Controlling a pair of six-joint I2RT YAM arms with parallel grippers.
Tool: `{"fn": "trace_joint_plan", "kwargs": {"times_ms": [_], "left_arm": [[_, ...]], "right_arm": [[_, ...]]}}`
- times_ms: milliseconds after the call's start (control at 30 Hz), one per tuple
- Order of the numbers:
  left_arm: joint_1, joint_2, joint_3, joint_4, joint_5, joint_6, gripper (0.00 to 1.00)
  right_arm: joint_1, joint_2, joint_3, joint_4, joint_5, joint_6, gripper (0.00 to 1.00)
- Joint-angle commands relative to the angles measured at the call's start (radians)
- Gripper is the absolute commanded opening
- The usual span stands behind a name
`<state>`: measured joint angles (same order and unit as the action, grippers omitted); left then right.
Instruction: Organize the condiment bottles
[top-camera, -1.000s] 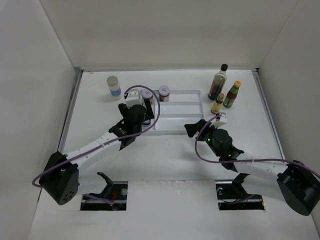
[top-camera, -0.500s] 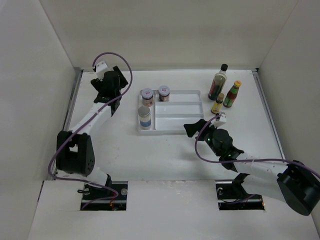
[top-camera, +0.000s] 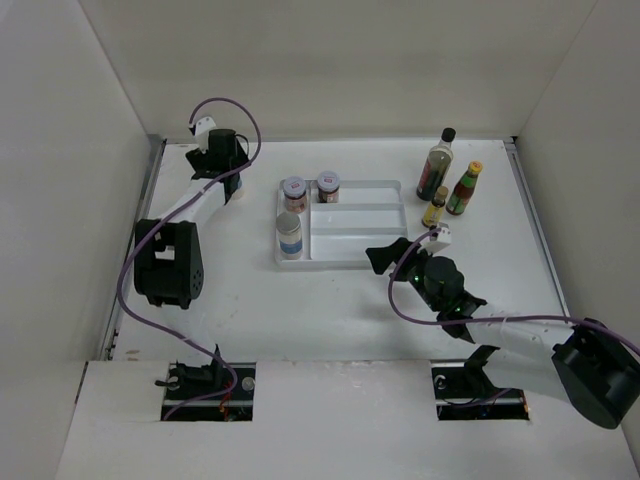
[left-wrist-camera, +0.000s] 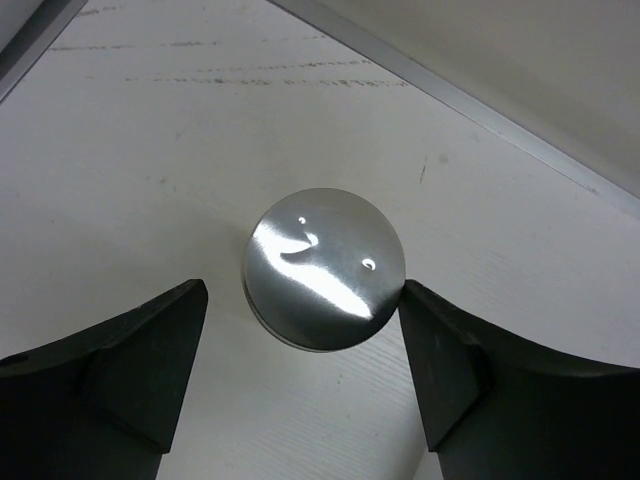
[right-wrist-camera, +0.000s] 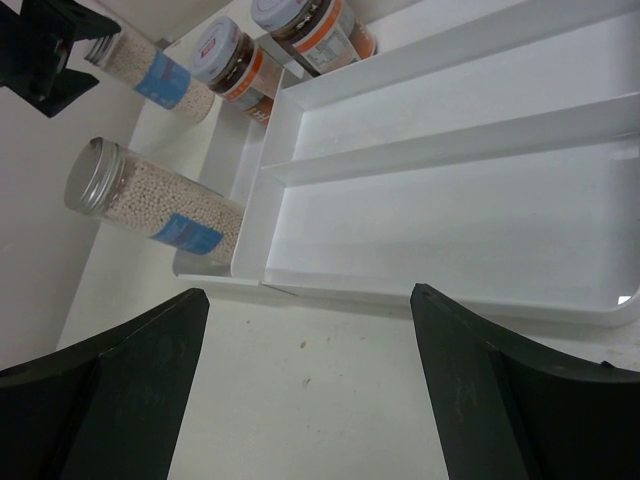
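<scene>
A silver-lidded jar (left-wrist-camera: 325, 262) stands on the table at the back left. My left gripper (left-wrist-camera: 303, 295) hangs over it, open; the right finger touches the lid's rim and the left finger stands a little off it. From the top this gripper (top-camera: 227, 168) covers the jar. A second silver-lidded, blue-labelled jar (top-camera: 289, 235) stands in the left compartment of the white tray (top-camera: 360, 240), behind it two reddish-brown spice jars (top-camera: 294, 192) (top-camera: 328, 185). The tall dark bottle (top-camera: 437, 160), red sauce bottle (top-camera: 464, 188) and tiny yellow bottle (top-camera: 435, 207) stand back right. My right gripper (top-camera: 385, 258) is open and empty before the tray.
The tray's long right-hand compartments (right-wrist-camera: 450, 200) hold nothing but one spice jar in the back one. White walls close in the table on the left, back and right, with a metal rail (left-wrist-camera: 480, 105) along the back edge near the left jar.
My left arm has swung from the tray, where it left a jar, to the back left corner and come down over the other silver-lidded jar, jaws narrowing. The right arm has stayed put.
</scene>
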<state>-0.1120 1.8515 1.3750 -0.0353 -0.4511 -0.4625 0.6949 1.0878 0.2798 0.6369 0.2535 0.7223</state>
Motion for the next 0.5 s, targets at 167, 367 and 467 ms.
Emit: {"fn": "trace_joint_plan", "kwargs": {"times_ms": [167,367,467], "left_arm": [[0.016,0.003,0.049,0.018,0.0,0.021,0.5],[-0.001,-0.132,-0.043,0.093,-0.049,0.041,0.36],[-0.039,-0.242,-0.089,0.144,-0.093,0.062,0.35]], "right_arm": [[0.005,0.001,0.039,0.06,-0.014,-0.001,0.89],[0.005,-0.003,0.039,0.06,-0.014,-0.001,0.89],[0.007,-0.002,0.039,0.06,-0.014,-0.001,0.89]]}}
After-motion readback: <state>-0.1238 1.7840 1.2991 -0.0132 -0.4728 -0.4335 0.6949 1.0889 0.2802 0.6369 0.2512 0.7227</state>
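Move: The tall bead jar already stands between the left gripper's open fingers, its middle about 1 cm ahead of and 4 cm below the hand. In the tray, the other tall jar is about 18 cm back and 17 cm right, the nearer orange-label jar about 19 cm right and 4 cm back, and the farther one some 29 cm right and 3 cm back. From the right gripper, the bead jar is about 26 cm ahead and 45 cm left, slightly below. Close the left gripper on the tall bead jar just under its metal lid, easing barely half a centimetre forward until both pads pinch its sides. Keep that grip and draw the jar straight back towards the robot, about 2 cm with a slight rise, wrist practically unturned. ##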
